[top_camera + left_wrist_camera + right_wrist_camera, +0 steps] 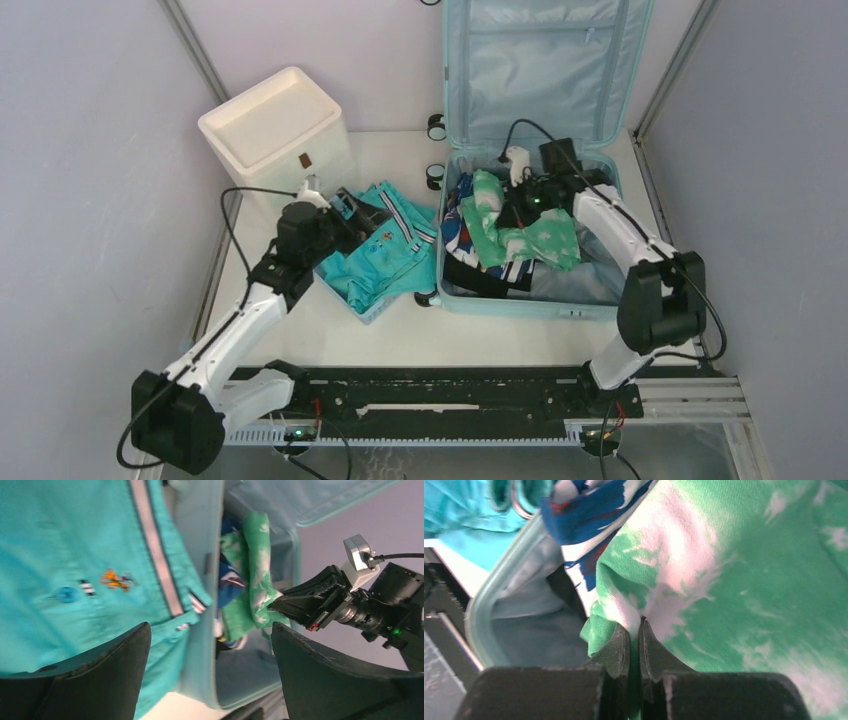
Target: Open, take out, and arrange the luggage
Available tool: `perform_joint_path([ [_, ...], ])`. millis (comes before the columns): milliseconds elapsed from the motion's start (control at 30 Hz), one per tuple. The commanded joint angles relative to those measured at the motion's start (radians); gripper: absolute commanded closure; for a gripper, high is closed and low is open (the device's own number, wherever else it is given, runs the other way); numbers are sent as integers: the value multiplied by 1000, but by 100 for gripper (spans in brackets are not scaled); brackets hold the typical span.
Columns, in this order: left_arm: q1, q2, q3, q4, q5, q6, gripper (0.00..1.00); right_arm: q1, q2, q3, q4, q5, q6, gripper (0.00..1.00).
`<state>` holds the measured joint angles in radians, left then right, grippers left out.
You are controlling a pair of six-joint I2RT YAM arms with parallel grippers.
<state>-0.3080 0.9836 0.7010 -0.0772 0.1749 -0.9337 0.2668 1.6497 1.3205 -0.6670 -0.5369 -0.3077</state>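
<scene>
The luggage point(585, 285) is a light-blue suitcase lying open at the back right, its lid point(545, 60) upright against the wall. A green-and-white garment point(535, 240) lies on top of a blue, white and red one point(460, 225) inside it. My right gripper point(517, 203) reaches into the case and is shut on a fold of the green garment point(734, 580), pinched between its fingertips point(640, 625). My left gripper point(350, 215) hovers open point(210, 630) over a teal shirt point(385, 255), left of the suitcase rim point(200, 645), and holds nothing.
A white box point(275, 130) stands at the back left. The teal shirt rests on a small blue basket point(368, 312). The suitcase wheels point(436, 127) stick out on its left side. A black rail point(450, 395) runs along the near table edge.
</scene>
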Motion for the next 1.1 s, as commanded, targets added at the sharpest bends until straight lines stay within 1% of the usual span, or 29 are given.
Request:
perform_joint_path([
  [0,-108,100,143,138,-39,-161,6,-60,-132,2,-52,-295,-44,99],
  [67,-149,160,198,139,-61,-183,6,-58,-156,2,-45,-332,-47,99],
  [100,-164,197,224,139,-63,-188,6,-53,-163,-1,-37,-320,-42,99],
  [200,-193,279,290,130,-52,-186,6,-9,-132,0,-33,-69,-49,98],
  [300,-201,320,315,127,-33,-194,6,29,-81,0,-32,90,-57,93],
  [367,-202,313,309,126,-43,-190,6,73,-56,-10,-12,189,-64,80],
  [433,-201,293,297,115,-61,-177,6,119,-29,-11,1,256,-75,69],
  [533,-201,262,279,87,-84,-156,6,194,10,-12,-3,319,-87,52],
  [600,-201,242,261,85,-94,-151,6,224,33,-12,-14,353,-88,42],
  [633,-201,229,247,84,-99,-151,6,233,37,-12,-21,359,-89,39],
  [667,-201,218,233,84,-103,-152,6,242,40,-12,-29,364,-88,33],
  [733,-201,198,202,84,-114,-155,6,254,37,-22,-31,382,-89,3],
  [767,-201,188,191,84,-119,-157,6,262,35,-30,-28,394,-90,1],
  [833,-201,174,173,83,-127,-159,6,277,34,-53,-22,423,-93,0],
  [933,-201,161,160,83,-130,-157,5,314,43,-90,10,517,-117,0],
  [1067,-200,151,157,51,-137,-147,5,326,71,-114,40,619,-162,0],
])
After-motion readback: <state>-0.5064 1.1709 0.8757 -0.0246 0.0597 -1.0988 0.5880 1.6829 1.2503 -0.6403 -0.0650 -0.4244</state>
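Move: The right hand has the green shirt's left part pinched above the open suitcase; the spot on the pile it is taken to lies about 3 cm back, 3 cm left and 6 cm below, with the navy-white cloth some 8 cm left and level, the black cloth about 9 cm back and 7 cm left. From the left hand the shirt is roughly 32 cm right and 5 cm ahead; the suitcase's left rim is 13 cm right and 2 cm ahead, the turquoise trousers almost straight below. Still pinching the green shirt, the right hand lifts it about 5 cm, then sinks some 10 cm while easing left and back towards the left side of the pile, its fingers opening wide on the way down and tipping some 30 degrees to point more steeply down, so that they end astride a fold of the shirt. The left hand, open and empty, swings about 9 cm right and a little forward and up over the turquoise trousers towards the suitcase's left rim, then drifts back a couple of centimetres to the left and back. ##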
